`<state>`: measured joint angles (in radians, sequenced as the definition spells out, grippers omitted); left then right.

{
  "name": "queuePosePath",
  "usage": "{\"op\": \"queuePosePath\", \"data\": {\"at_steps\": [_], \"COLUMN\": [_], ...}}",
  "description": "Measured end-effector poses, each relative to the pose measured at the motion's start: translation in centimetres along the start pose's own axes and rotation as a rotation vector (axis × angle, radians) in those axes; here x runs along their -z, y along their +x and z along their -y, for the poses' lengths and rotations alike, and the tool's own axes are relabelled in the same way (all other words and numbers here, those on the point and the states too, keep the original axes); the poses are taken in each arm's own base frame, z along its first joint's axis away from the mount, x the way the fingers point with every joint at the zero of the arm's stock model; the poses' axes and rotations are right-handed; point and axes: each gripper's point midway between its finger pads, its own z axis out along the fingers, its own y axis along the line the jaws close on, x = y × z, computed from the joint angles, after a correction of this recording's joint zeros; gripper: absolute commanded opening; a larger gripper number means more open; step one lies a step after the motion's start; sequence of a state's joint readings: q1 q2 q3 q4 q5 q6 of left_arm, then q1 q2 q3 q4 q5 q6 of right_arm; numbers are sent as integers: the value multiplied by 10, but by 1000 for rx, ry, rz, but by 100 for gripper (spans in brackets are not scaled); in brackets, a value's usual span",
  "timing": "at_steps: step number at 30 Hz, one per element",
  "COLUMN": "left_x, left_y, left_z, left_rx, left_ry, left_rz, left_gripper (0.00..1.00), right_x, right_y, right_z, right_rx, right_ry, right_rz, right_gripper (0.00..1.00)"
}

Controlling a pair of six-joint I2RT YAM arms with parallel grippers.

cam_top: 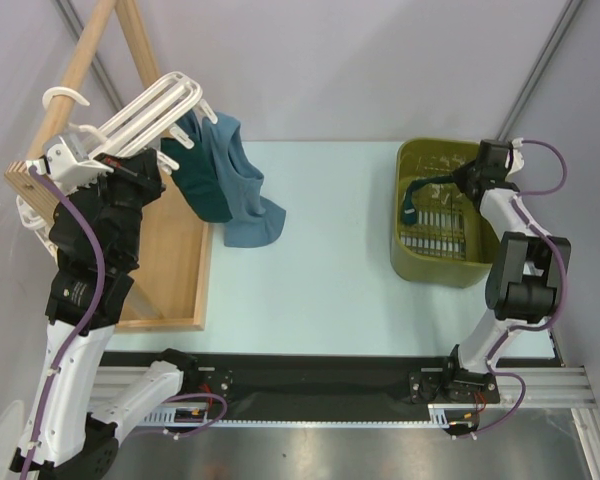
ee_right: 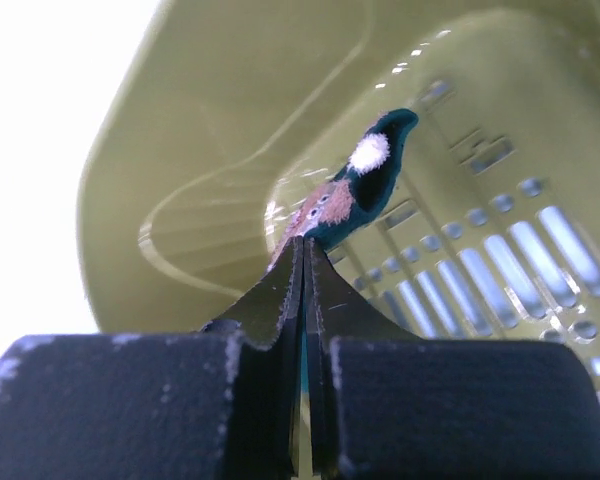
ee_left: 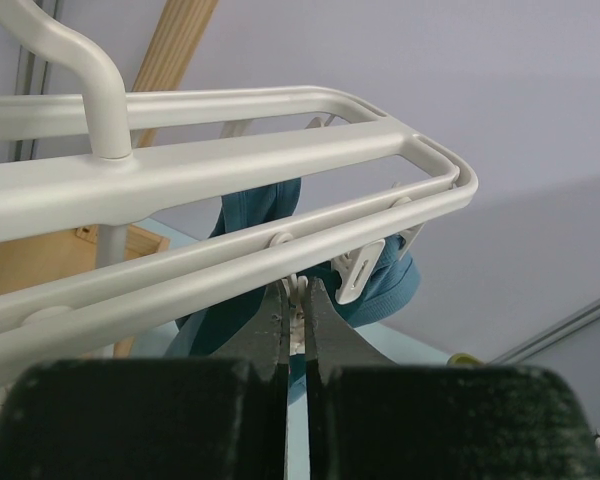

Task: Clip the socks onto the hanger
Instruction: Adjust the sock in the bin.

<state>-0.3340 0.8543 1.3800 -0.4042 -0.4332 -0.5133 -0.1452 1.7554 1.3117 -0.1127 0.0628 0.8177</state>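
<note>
The white hanger (cam_top: 165, 100) hangs from the wooden rack at the far left. Two socks hang from it, one dark teal (cam_top: 202, 185) and one steel-blue (cam_top: 248, 195). My left gripper (ee_left: 298, 292) is under the hanger bars (ee_left: 280, 160), shut on a small white clip (ee_left: 298, 308). The hung socks (ee_left: 265, 210) show behind the bars. My right gripper (ee_right: 306, 245) is inside the basket, shut on a dark teal sock (ee_right: 372, 180) that has a red-and-white motif. In the top view this sock (cam_top: 418, 195) trails leftwards from the gripper (cam_top: 462, 180).
An olive-green slotted basket (cam_top: 408, 255) stands at the right of the pale table (cam_top: 310, 290). The wooden A-frame rack (cam_top: 175, 275) fills the left side, its pole (cam_top: 80, 55) rising behind the hanger. A free clip (ee_left: 360, 270) dangles just right of my left fingers.
</note>
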Motion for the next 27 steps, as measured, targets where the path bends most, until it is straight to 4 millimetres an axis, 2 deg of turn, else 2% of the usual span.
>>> {"op": "queuePosePath", "data": {"at_steps": [3,4,6,8,14,17,19,27], "left_x": [0,0,0,0,0,0,0,0], "left_y": [0,0,0,0,0,0,0,0], "left_z": [0,0,0,0,0,0,0,0], "left_rx": [0,0,0,0,0,0,0,0], "left_ry": [0,1,0,0,0,0,0,0], "left_rz": [0,0,0,0,0,0,0,0], "left_gripper": [0,0,0,0,0,0,0,0], "right_x": [-20,-28,-42,-52,-64,-69,-69,-68], "right_y": [9,14,26,35,26,25,24,24], "right_z": [15,22,35,47,36,34,32,31], "right_rx": [1,2,1,5,-32,-49,-62,-74], "right_ry": [38,53,85,112,93,85,78,98], "right_rz": [-25,-37,-64,-80,-59,-55,-56,-54], "right_gripper": [1,5,6,17,36,39,46,54]}}
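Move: The sock is already pinched near its reindeer end, lifted over the bin. The patch of bin floor it goes down to lies about 3 cm ahead, 1 cm right and 11 cm below the right hand. The sock's toe rests some 13 cm left and 7 cm back, 11 cm lower; the bin's far wall is roughly 8 cm straight ahead, 5 cm below. From the left hand that patch is about 70 cm right, 27 cm ahead and 43 cm below. The sock, still pinched at the start, is lowered into the bin by the right hand in a quick drop of about 8 cm. The fingers start opening on the way down; the hand then eases ahead towards the far wall, nearly 4 cm forward in all, with the fingers spreading to half open on either side of the reindeer end. ##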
